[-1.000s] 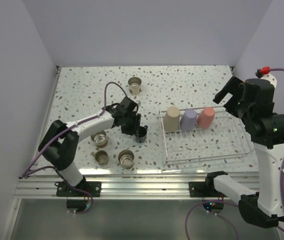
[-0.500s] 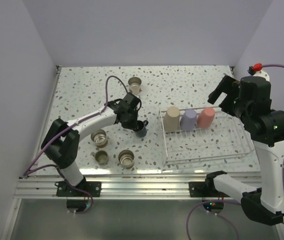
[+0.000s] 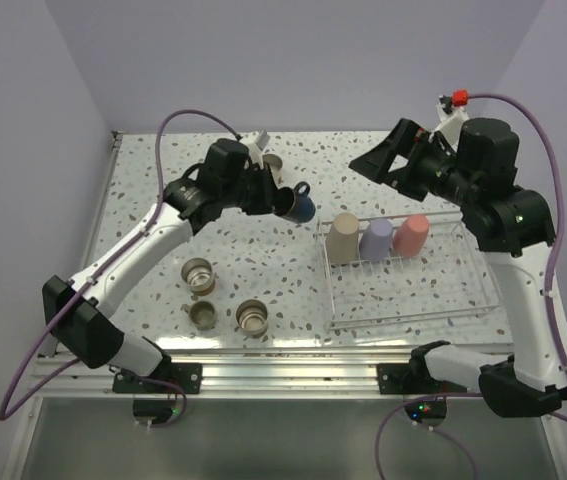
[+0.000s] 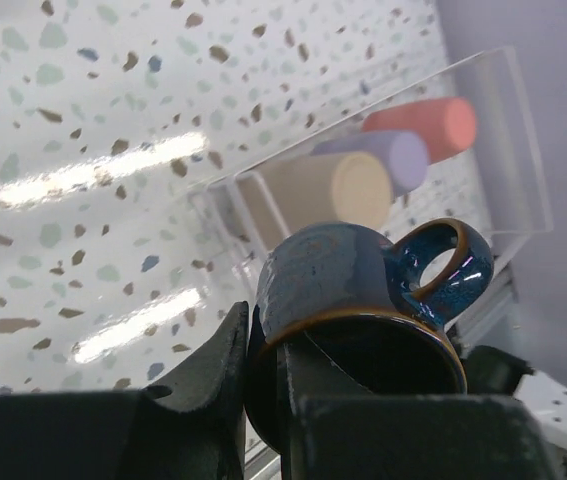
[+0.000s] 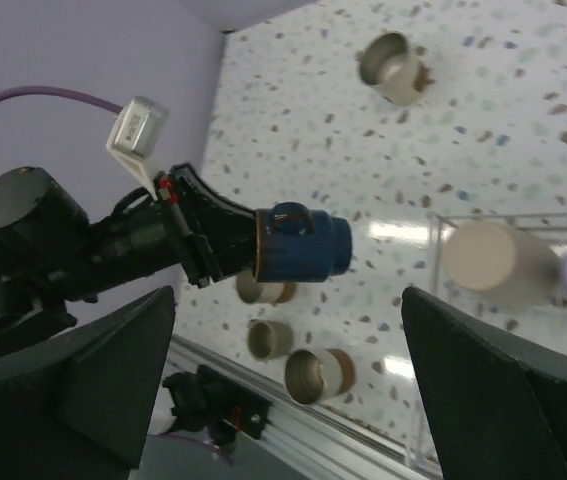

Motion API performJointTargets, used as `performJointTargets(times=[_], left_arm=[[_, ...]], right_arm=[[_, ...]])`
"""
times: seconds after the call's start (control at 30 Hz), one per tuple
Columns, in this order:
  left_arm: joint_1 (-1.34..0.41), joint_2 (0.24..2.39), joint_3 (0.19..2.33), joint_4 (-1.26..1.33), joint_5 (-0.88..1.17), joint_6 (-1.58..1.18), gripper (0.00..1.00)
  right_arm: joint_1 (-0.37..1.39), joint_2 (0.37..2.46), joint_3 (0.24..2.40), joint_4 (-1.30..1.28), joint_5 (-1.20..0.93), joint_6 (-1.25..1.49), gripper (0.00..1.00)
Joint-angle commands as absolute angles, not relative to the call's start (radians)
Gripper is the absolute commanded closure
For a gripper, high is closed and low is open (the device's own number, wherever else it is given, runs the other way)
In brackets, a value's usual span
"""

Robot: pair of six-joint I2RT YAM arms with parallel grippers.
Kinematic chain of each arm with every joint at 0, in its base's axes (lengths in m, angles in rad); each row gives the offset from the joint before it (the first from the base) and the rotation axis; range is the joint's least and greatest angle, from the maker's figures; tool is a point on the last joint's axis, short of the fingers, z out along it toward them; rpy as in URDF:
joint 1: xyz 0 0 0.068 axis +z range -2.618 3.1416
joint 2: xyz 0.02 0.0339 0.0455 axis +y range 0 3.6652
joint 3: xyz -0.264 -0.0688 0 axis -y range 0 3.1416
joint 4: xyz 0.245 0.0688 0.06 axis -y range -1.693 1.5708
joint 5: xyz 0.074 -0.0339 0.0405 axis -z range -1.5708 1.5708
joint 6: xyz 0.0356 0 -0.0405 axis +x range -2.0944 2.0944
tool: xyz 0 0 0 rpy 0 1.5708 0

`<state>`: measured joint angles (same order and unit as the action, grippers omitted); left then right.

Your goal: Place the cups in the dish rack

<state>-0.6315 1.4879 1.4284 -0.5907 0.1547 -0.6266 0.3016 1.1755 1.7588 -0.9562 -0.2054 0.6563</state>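
Observation:
My left gripper is shut on the rim of a dark blue handled mug, one finger inside and one outside. It holds the mug on its side in the air, left of the dish rack. The left wrist view shows the mug close up, handle to the right. Beige, lavender and coral cups stand upside down in the rack's back row. Three metal cups sit at the front left, another at the back. My right gripper hangs open above the rack's back left, holding nothing.
The right wrist view looks down on the held mug, with metal cups below it. A purple cable loops over the left arm. Walls close the table on the left, back and right.
My left gripper closed on the mug and lifted it off the table, up and toward the back right. The right arm swung up and left over the rack.

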Motion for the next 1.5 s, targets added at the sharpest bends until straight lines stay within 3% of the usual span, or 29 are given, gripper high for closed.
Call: performJointTargets(times=[0.0, 0.2, 0.33, 0.63, 0.97, 1.47], left_arm=[[-0.56, 1.41, 1.505, -0.46, 0.346, -0.757, 1.0], [-0.457, 1.272, 1.378, -0.093, 0.52, -1.029, 1.0], [-0.443, 1.22, 1.307, 0.163, 0.541, -1.149, 1.0], [-0.443, 1.183, 1.244, 0.45, 0.494, -1.351, 1.0], [-0.443, 1.177, 1.23, 0.506, 0.46, -1.41, 1.0], [-0.443, 1.201, 1.247, 0.486, 0.465, -1.395, 1.0]], right_arm=[[0.325, 1.204, 1.735, -0.693, -0.509, 0.748, 0.01], [0.339, 1.246, 1.706, -0.435, -0.665, 0.932, 0.01], [0.345, 1.256, 1.681, -0.312, -0.702, 1.031, 0.01], [0.356, 1.239, 1.542, 0.083, -0.762, 1.255, 0.01], [0.382, 1.232, 1.47, 0.219, -0.716, 1.313, 0.01], [0.502, 1.298, 1.551, 0.144, -0.578, 1.19, 0.02]])
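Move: The left hand has the blue mug by its rim, the mug's middle some 4 cm to the hand's right, 2 cm ahead and 3 cm lower. It is bound for the open right gripper, about 18 cm to the right, 18 cm higher and 4 cm back. From the right hand that mug lies roughly 14 cm left, 6 cm ahead and 20 cm below; the beige cup in the rack is 4 cm ahead, 2 cm left and 38 cm below, the lavender cup 3 cm ahead, 6 cm right, equally low. Still pinching the blue mug's rim, the left hand climbs about 25 cm, fast then easing to a stop, while its wrist swings some 60 degrees so the fingers come up from slanting down to pointing roughly level at the right gripper. The right hand comes to meet it, left and up, turning counter-clockwise and levelling, its fingers staying wide open around the line of the mug's base. ##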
